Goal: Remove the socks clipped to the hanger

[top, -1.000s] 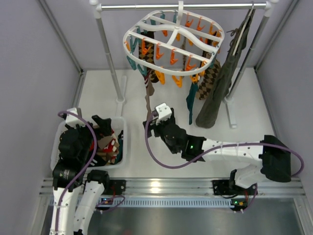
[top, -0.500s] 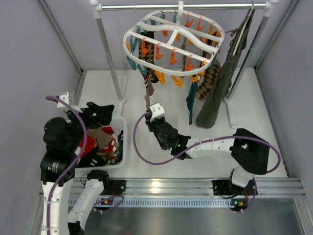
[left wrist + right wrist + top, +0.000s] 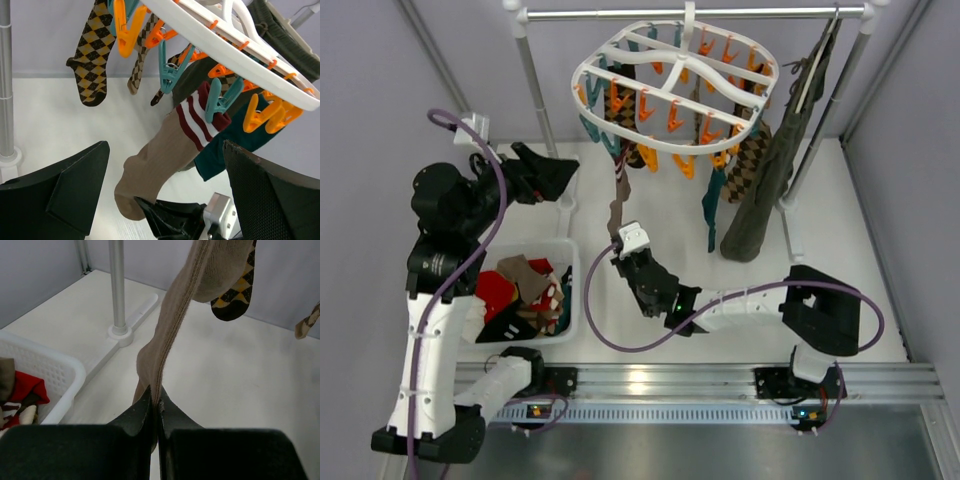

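The white oval hanger (image 3: 670, 92) hangs from the rail with orange and teal clips. Argyle socks (image 3: 748, 160), a teal sock (image 3: 712, 205) and a brown sock (image 3: 618, 200) hang from it. My right gripper (image 3: 618, 258) is shut on the brown sock's lower end (image 3: 167, 335), which runs taut up from the closed jaws (image 3: 159, 399). In the left wrist view a teal clip (image 3: 216, 101) holds the sock's maroon-and-white striped cuff (image 3: 197, 117). My left gripper (image 3: 560, 178) is open and empty, raised left of the hanger, its jaws (image 3: 165, 145) wide on either side of the brown sock (image 3: 155, 165).
A white basket (image 3: 570, 290) of removed socks stands at the near left, also in the right wrist view (image 3: 50, 372). The rack's left pole (image 3: 542, 110) and its foot (image 3: 120, 332) stand close to both grippers. A large olive garment (image 3: 770, 175) hangs at the right.
My left arm rose from the basket and swung up toward the hanger's left side, jaws open. My right gripper shifted slightly left and nearer, still holding the brown sock.
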Robot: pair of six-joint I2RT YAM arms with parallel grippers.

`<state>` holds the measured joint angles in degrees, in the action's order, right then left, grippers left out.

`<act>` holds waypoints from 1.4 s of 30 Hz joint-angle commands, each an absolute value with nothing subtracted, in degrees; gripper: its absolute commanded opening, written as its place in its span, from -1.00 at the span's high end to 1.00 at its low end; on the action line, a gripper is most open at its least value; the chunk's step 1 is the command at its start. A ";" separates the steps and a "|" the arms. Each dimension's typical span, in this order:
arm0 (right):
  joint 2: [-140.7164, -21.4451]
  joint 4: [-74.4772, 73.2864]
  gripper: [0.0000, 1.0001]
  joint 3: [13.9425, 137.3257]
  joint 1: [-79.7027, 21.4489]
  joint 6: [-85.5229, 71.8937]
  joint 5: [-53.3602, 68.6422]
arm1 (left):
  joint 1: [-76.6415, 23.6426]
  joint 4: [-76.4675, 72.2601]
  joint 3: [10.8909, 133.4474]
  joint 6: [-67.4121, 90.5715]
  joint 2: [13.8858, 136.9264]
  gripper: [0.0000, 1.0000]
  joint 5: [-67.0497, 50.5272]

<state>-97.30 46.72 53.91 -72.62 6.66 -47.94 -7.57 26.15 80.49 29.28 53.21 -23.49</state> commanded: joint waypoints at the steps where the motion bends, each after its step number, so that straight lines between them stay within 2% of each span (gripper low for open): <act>1: -98.61 51.42 1.00 56.24 -73.92 7.73 -49.75 | -12.28 22.85 83.84 26.55 53.87 -0.97 -19.18; 9: -100.98 49.57 1.00 58.89 -74.18 9.05 -50.36 | -34.87 23.12 87.01 16.44 60.90 -0.97 11.72; 16: -101.60 49.22 1.00 59.59 -74.18 10.02 -50.63 | -44.46 22.85 90.35 12.49 65.47 -0.93 20.80; 18: -100.73 49.31 1.00 59.07 -74.27 9.23 -50.10 | -45.00 22.42 91.31 11.61 66.53 -0.90 20.31; 21: -100.11 49.48 1.00 58.19 -74.27 8.35 -49.40 | -45.00 22.33 92.63 10.46 68.64 -0.75 20.39; 26: -100.11 48.96 1.00 58.27 -74.35 7.65 -48.34 | -45.00 21.71 94.57 9.32 70.05 -0.38 19.86; 38: -99.58 48.78 1.00 57.04 -74.62 6.86 -46.93 | -45.00 19.60 95.62 4.49 70.75 -0.42 19.07; 42: -98.97 48.78 1.00 56.60 -74.53 6.68 -46.58 | -45.00 18.90 95.63 4.13 71.10 -0.36 19.33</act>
<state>-101.30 47.07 56.99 -73.45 7.88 -47.77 -44.84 23.09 93.56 5.78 70.89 19.18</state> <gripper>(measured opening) 0.004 0.690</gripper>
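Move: My open left hand is going for the teal clip holding the brown sock's striped cuff, about 7 cm ahead, 9 cm to the right and roughly 1 cm above. A second teal clip hangs some 3 cm beyond it and 4 cm to its left; an orange clip is about 6 cm to its right and 1 cm nearer me. My right hand already pinches the sock's lower end; the clip is about 20 cm above and 5 cm ahead of it, straight in line sideways. I swing my left hand about 10 cm to the right and then some 4 cm forward, to the clip under the hanger's rim, rolling it about 20 degrees, left side up. As I arrive I narrow the fingers to roughly two thirds open around the clip, then tip them up slightly. My right hand keeps its pinch on the sock, easing about 2 cm left and a little down. ##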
